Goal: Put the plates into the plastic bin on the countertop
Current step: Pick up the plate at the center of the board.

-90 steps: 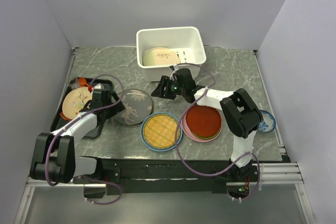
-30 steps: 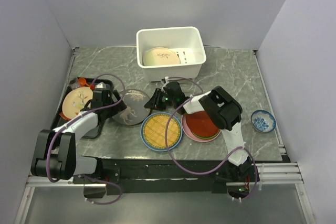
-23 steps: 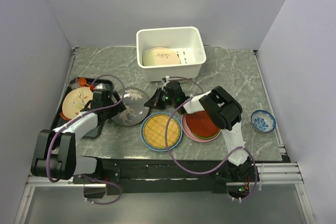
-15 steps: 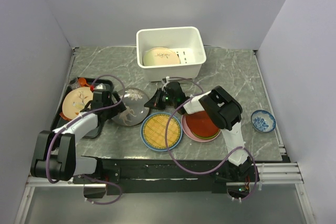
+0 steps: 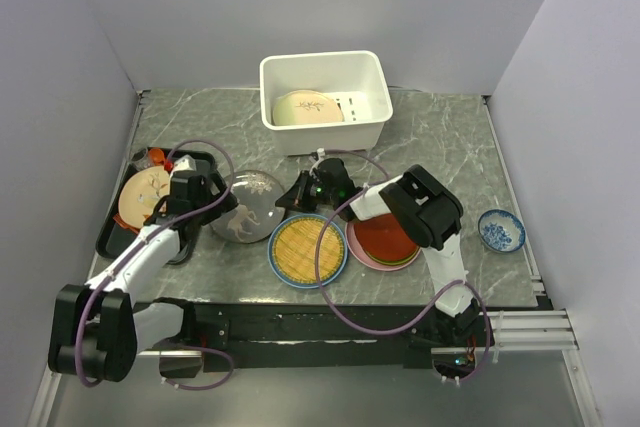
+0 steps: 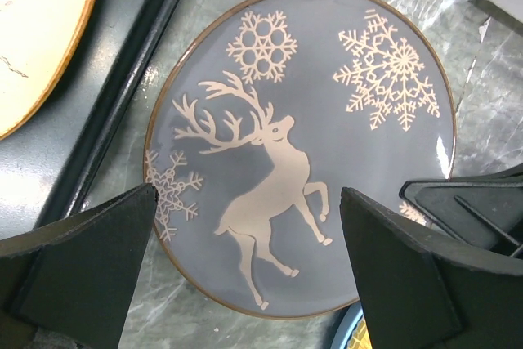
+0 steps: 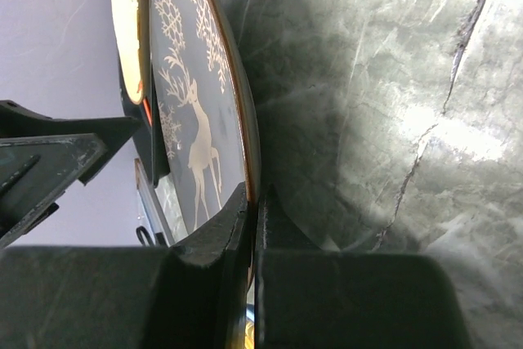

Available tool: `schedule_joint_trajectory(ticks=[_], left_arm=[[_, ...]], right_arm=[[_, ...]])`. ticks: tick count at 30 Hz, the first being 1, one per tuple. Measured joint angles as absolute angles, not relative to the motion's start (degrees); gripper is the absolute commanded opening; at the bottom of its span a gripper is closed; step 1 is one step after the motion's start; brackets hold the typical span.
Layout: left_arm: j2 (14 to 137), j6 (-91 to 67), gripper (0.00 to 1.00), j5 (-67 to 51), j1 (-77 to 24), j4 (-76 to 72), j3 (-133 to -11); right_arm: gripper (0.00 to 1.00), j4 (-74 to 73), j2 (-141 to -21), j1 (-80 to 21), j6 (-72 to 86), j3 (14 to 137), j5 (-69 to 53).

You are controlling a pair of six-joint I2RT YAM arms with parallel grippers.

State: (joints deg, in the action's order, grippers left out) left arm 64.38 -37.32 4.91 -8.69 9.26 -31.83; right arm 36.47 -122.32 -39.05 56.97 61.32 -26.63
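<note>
The grey plate (image 5: 248, 207) with a deer figure lies on the countertop (image 5: 440, 137). My right gripper (image 5: 297, 190) is shut on its right rim; the right wrist view shows both fingers pinching the rim (image 7: 252, 202). My left gripper (image 6: 247, 194) hovers open above the grey plate (image 6: 302, 145), gripping nothing. The plastic bin (image 5: 330, 135) stands at the back with the cream plate (image 5: 307, 107) inside. A yellow woven disc (image 5: 307, 250) rests on a blue plate. The red plate (image 5: 385, 232) tops a pink and lime green stack.
A black tray (image 5: 115, 232) at the left holds a peach flower-patterned plate (image 5: 145, 194). A small blue-and-white bowl (image 5: 499, 230) sits at the right. White walls enclose the counter on three sides.
My right gripper has closed from partly open onto the grey plate's rim. The left arm has shifted a little, its gripper still open over the plate.
</note>
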Motion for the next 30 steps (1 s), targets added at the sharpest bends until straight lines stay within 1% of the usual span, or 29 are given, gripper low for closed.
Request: schedule_joint_trajectory(ticks=[6, 17, 30], left_arm=[[62.7, -37.4, 0.99, 5.9, -8.7, 9.5, -31.8], [54.7, -38.3, 0.99, 7.1, -8.7, 11.8, -32.0], [53.3, -38.2, 0.99, 6.7, -8.7, 11.9, -33.1]], right_arm=[[0.00, 36.6, -121.5, -39.3, 57.2, 60.3, -25.8], [0.00, 35.9, -120.2, -38.9, 57.2, 59.8, -24.8], [0.00, 34.3, -118.9, -37.8, 57.2, 59.8, -24.6]])
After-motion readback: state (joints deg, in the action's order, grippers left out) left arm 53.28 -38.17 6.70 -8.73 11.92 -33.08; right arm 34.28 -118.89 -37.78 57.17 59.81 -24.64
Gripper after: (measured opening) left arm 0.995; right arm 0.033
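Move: The right hand already pinches the right rim of the grey reindeer plate, whose middle is about 9 cm to its left and roughly level; the white bin stands some 24 cm ahead of this hand and 10 cm right. The lattice-top pie plate lies about 11 cm back and 6 cm right of it. From the left hand, open and empty, the reindeer plate's middle is around 6 cm right, 2 cm ahead and 6 cm below. The left hand, empty and wide open, climbs some 5 to 6 cm almost straight up, away from the reindeer plate, its fingers tipping up about 10 degrees, and has nearly stopped by the end. The right hand keeps its shut pinch on the plate's right rim and eases slowly to the right and up, a little over 1 cm each way, with a slight forward drift towards the bin, hardly turning. ##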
